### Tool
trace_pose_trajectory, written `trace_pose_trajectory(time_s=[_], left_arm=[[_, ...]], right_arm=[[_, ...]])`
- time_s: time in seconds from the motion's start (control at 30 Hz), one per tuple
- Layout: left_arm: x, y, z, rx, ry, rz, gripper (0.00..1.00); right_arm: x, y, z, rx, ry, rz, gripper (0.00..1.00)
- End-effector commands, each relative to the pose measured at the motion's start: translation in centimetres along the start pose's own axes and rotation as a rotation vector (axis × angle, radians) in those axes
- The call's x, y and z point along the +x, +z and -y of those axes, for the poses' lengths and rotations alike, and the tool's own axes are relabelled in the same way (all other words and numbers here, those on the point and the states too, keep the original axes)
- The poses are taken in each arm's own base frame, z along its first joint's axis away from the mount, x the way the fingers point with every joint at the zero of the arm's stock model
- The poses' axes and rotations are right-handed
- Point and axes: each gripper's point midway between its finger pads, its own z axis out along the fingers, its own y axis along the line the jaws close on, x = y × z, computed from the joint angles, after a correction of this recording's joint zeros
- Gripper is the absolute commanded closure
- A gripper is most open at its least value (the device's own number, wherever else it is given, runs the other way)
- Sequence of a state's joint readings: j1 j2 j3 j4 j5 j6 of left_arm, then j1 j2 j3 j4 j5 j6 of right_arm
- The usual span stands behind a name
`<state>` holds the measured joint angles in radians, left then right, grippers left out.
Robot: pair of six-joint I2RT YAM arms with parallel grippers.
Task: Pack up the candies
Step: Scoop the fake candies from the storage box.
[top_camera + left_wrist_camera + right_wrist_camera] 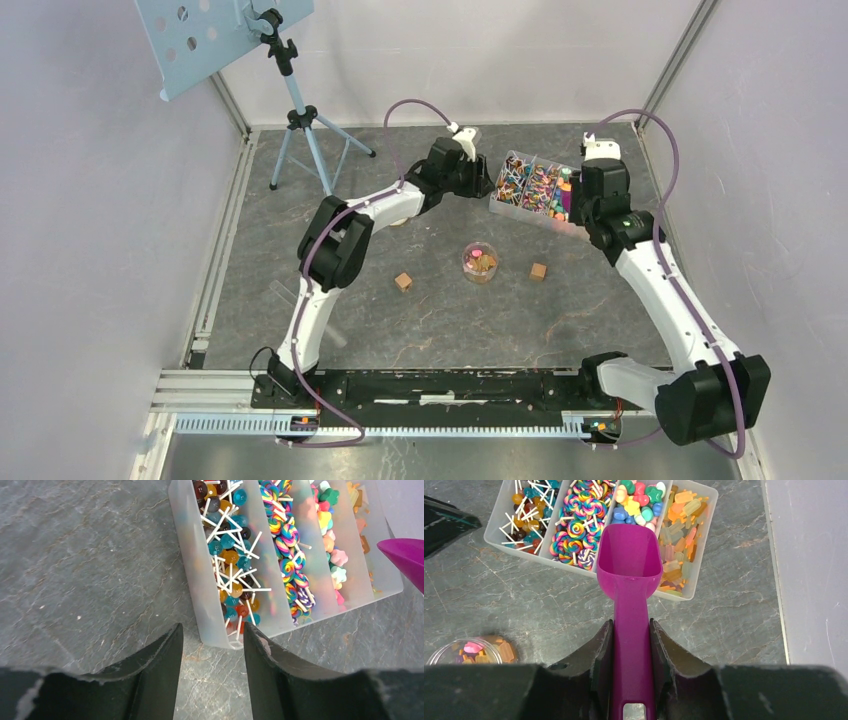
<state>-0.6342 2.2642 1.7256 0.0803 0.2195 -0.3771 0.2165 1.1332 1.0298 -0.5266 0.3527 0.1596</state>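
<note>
The candies lie sorted in a clear four-compartment tray (520, 214): stick lollipops (227, 555), rainbow swirls (287, 555), flower shapes (639, 500) and orange pieces (679, 535). My right gripper (631, 621) is shut on the handle of a purple scoop (629, 555). The scoop's empty bowl hangs over the tray's near edge, at the third compartment. My left gripper (212, 626) is open. Its fingertips straddle the tray's near left corner, and the right fingertip sits close against the tray wall (192, 570). A small round clear tub (480, 262) on the table holds a few candies.
Two brown wooden cubes (403, 282) (538, 271) lie either side of the tub. A tripod (300, 120) carrying a blue perforated board (215, 35) stands at the back left. Grey walls enclose the table on three sides.
</note>
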Motion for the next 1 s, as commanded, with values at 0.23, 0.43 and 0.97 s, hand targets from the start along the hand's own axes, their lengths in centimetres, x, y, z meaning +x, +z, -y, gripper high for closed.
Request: trace_pose_trajectory(time_s=[0.23, 0.43, 0.97], left_arm=[[-0.7, 3.0, 1.6, 0.114, -0.063, 0.042, 0.53], [0.2, 3.2, 1.7, 0.129, -0.063, 0.021, 0.66], [0.8, 3.0, 2.1, 0.151, -0.082, 0.002, 0.95]], right_arm=[[-0.9, 1.2, 0.6, 0.001, 0.055, -0.07, 1.0], [-0.3, 2.8, 0.2, -0.031, 0.079, -0.116, 1.0], [2.9, 6.5, 0.0, -0.021, 0.068, -0.263, 1.0]])
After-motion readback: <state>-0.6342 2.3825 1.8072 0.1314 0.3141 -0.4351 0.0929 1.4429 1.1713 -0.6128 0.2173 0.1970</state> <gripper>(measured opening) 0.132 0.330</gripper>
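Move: The right hand holds the purple scoop; the compartment of star and fruit candies lies about 16 cm ahead, 3 cm right and 16 cm below it. Next to that compartment, the rainbow lollipops are some 7 cm left and 2 cm farther, the gummies 6 cm right and 3 cm nearer. The round clear jar is level with the hand, 19 cm left, 15 cm down. The left hand has the tray's near-left corner 3 cm right and 4 cm below; the star candies lie 20 cm right, 2 cm ahead, 5 cm down. The scoop's lip meets the star and fruit candies as the right hand, keeping its grip on the handle, sinks about 6 cm and then also reaches 3 cm forward, tipping the scoop some 15 degrees farther down. Meanwhile the left hand drops and shifts right 2 to 3 cm each to the tray's near-left corner, stops, and keeps closing its half-open fingers until nearly shut, pinching the wall. ##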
